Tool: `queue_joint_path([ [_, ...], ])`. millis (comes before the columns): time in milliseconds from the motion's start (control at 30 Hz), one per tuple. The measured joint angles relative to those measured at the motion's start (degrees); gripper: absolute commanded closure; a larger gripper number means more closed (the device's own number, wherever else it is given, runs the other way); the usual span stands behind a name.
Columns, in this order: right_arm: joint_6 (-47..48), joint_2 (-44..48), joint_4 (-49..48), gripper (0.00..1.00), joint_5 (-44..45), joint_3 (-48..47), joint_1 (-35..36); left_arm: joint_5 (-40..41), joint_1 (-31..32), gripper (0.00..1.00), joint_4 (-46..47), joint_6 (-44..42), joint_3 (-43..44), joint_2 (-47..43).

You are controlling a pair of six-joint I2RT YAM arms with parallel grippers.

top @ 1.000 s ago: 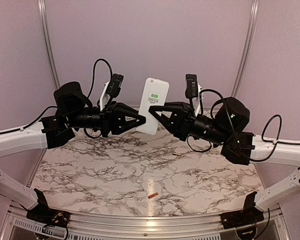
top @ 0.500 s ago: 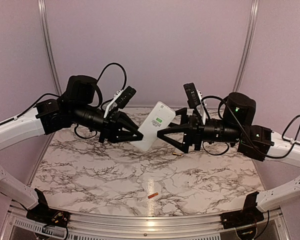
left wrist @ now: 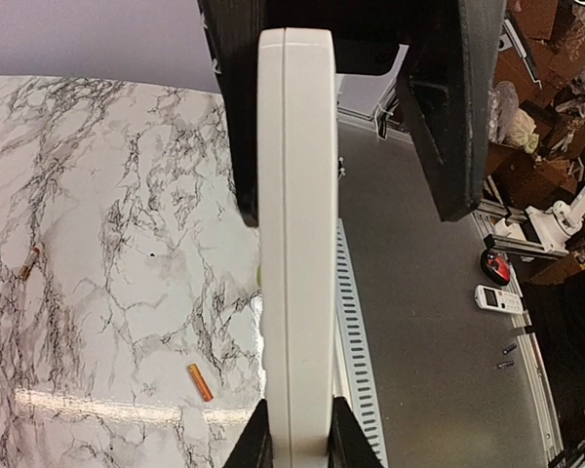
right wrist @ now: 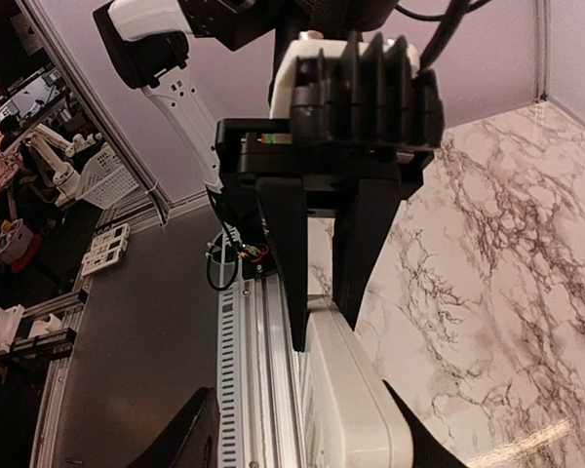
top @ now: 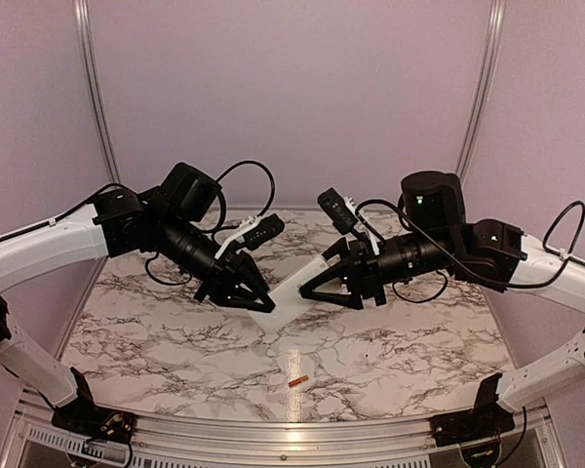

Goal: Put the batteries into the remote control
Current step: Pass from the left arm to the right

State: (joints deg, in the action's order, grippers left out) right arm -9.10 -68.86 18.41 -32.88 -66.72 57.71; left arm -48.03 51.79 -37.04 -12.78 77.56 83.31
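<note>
The white remote control (top: 294, 289) hangs tilted well above the marble table, between my two grippers. My left gripper (top: 266, 300) is shut on its lower end. The left wrist view shows the remote (left wrist: 294, 244) edge-on, with the fingertips (left wrist: 258, 447) pressed to both faces. My right gripper (top: 310, 281) is open and straddles the other end. In the right wrist view one finger (right wrist: 190, 439) stands apart from the remote (right wrist: 356, 409). An orange battery (top: 297, 380) lies near the table's front, also seen as the orange battery (left wrist: 200, 382). A second small battery (left wrist: 29, 263) lies farther off.
The slotted aluminium front rail (left wrist: 356, 370) of the table runs along the front edge. Beyond it lies grey floor with a white handheld device (left wrist: 495, 297). Lilac walls close in the back and sides of the marble table (top: 175, 341).
Both arms came down from head height towards the table. The remote tipped from upright to a low slant. The right gripper let go of it and now stands open around its end.
</note>
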Motion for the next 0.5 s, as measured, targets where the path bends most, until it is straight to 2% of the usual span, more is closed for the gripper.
queue_joint_path([
  [333, 0.87, -4.46, 5.18, 0.81, -5.60, -2.01, -0.44, -0.33, 1.68, 0.95, -5.27, -2.97, 0.85, 1.64],
  [500, 0.63, -6.29, 6.25, 0.79, -7.61, -2.75, -0.79, -0.37, 1.90, 0.96, -7.87, -3.23, 1.64, 2.34],
])
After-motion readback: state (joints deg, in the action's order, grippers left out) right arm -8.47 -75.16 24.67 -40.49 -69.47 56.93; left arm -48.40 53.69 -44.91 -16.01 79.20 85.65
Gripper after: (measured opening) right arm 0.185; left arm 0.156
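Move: The right hand's half-open fingers already straddle the right edge of the remote control; its middle is about 3 cm to their left, 1 cm ahead and 2 cm lower. For the left hand, which grips the opposite edge, that middle is some 4 cm to the right, level ahead and 3 cm up. The near battery lies on the table about 32 cm below the right hand, 5 cm ahead and 1 cm left. The right fingers close on the remote's right edge and pinch it, while the left hand keeps its own grip. As they shut, the right hand sinks about 3 cm, edging left and back, and turns some 10 degrees with its fingertips dipping. The left hand gives way along with it, roughly 2 cm down and 2 cm back. ##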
